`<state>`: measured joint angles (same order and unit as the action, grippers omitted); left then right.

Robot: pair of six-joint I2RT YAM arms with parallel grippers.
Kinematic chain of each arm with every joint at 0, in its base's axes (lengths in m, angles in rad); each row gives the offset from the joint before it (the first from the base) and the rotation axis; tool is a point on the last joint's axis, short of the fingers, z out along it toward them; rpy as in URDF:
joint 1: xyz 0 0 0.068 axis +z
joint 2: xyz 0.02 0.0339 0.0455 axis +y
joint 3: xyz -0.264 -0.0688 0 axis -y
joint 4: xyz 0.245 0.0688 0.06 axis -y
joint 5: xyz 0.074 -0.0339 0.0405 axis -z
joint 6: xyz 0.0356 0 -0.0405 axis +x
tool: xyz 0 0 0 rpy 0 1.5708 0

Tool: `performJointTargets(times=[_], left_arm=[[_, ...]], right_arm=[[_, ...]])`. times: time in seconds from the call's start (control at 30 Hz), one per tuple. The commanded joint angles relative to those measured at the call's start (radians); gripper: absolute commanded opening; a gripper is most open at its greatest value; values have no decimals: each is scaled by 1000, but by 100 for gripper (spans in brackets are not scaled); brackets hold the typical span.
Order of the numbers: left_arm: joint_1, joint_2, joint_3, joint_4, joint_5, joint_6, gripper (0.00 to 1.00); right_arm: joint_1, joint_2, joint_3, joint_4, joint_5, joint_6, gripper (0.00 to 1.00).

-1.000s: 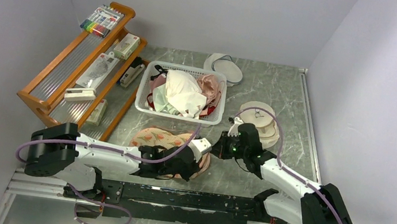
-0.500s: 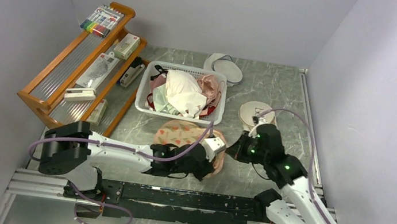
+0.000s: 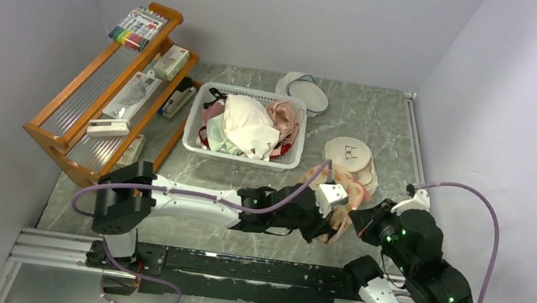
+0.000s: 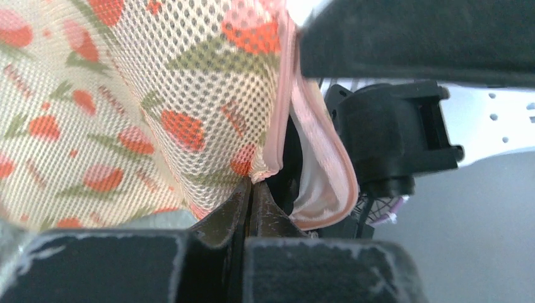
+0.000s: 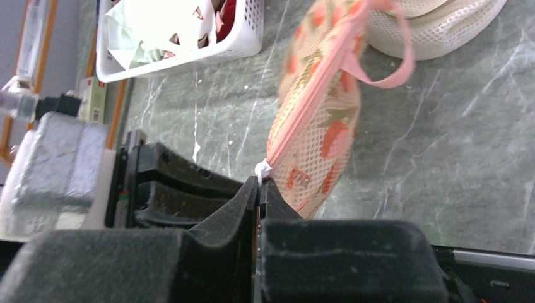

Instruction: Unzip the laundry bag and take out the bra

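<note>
The laundry bag (image 3: 345, 197), peach mesh with orange-red flowers and pink trim, stands on edge between my two grippers at the right of the table. My left gripper (image 4: 252, 184) is shut on the bag's pink-trimmed edge (image 4: 277, 113), the mesh filling that view. My right gripper (image 5: 259, 180) is shut on the white zipper pull (image 5: 261, 169) at the bag's (image 5: 318, 120) lower end. In the top view the left gripper (image 3: 336, 211) and right gripper (image 3: 360, 220) sit close together. A dark slit shows between the pink edges. The bra is hidden.
A white basket (image 3: 195, 146) of garments stands behind the arms. A wooden rack (image 3: 63, 136) fills the left side. One white round pouch (image 3: 351, 154) lies just behind the bag, another (image 3: 304, 92) at the back. The right wall is near.
Both arms have swung to the right, carrying the bag from in front of the basket to beside the white pouch. The grips have held.
</note>
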<state>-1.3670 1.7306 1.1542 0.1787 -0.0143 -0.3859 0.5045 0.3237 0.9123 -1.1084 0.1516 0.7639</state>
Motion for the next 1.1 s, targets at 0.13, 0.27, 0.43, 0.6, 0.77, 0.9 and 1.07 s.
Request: performJointTargets(times=[0.13,0.27,0.43,0.6,0.77,0.9,1.07], left_arm=[[45,94,164,-238,29,175,7],[95,-8,18,-234,3,196,7],[135,-157,-142,-318,-2,281,7],[176,-283,-209,-418,-11,336,21],[193,-391,-223,-444,39,332,60],[193,-424,-193,-405,136,353,72],[193,-337,-78,-440,208,453,77]], right_arm=[[-7,-16,-1,47,-69,-68,0],[-7,22,-81,140,-205,-114,0],[-6,62,-188,239,-319,-129,0],[-7,85,-314,377,-525,-119,0],[-7,105,-420,524,-650,-73,0],[-6,105,-498,636,-691,-19,0],[-7,114,-523,655,-684,-17,0]])
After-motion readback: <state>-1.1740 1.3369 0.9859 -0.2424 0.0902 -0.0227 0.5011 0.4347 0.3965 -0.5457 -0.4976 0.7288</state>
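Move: Both hands have hold of the laundry bag: the right pinches its zip pull, about 5 cm right of, 3 cm ahead of and 6 cm above the left hand, which pinches the rim. From the right hand, the open table in front of the basket is some 23 cm left, 7 cm ahead and 20 cm down, and the basket about 29 cm left and 25 cm ahead. The round mesh bags are roughly 20 cm ahead of it and 1 cm left. Leftward and down over the table, the right hand carries the pinched zip pull about 11 cm left and 10 cm lower, swinging some 30 degrees counter-clockwise. The left hand first eases slightly right, then sweeps about 17 cm left and some 5 cm forward while dipping; its fingers open wide late in the sweep and let go of the rim, and it rises clear. ##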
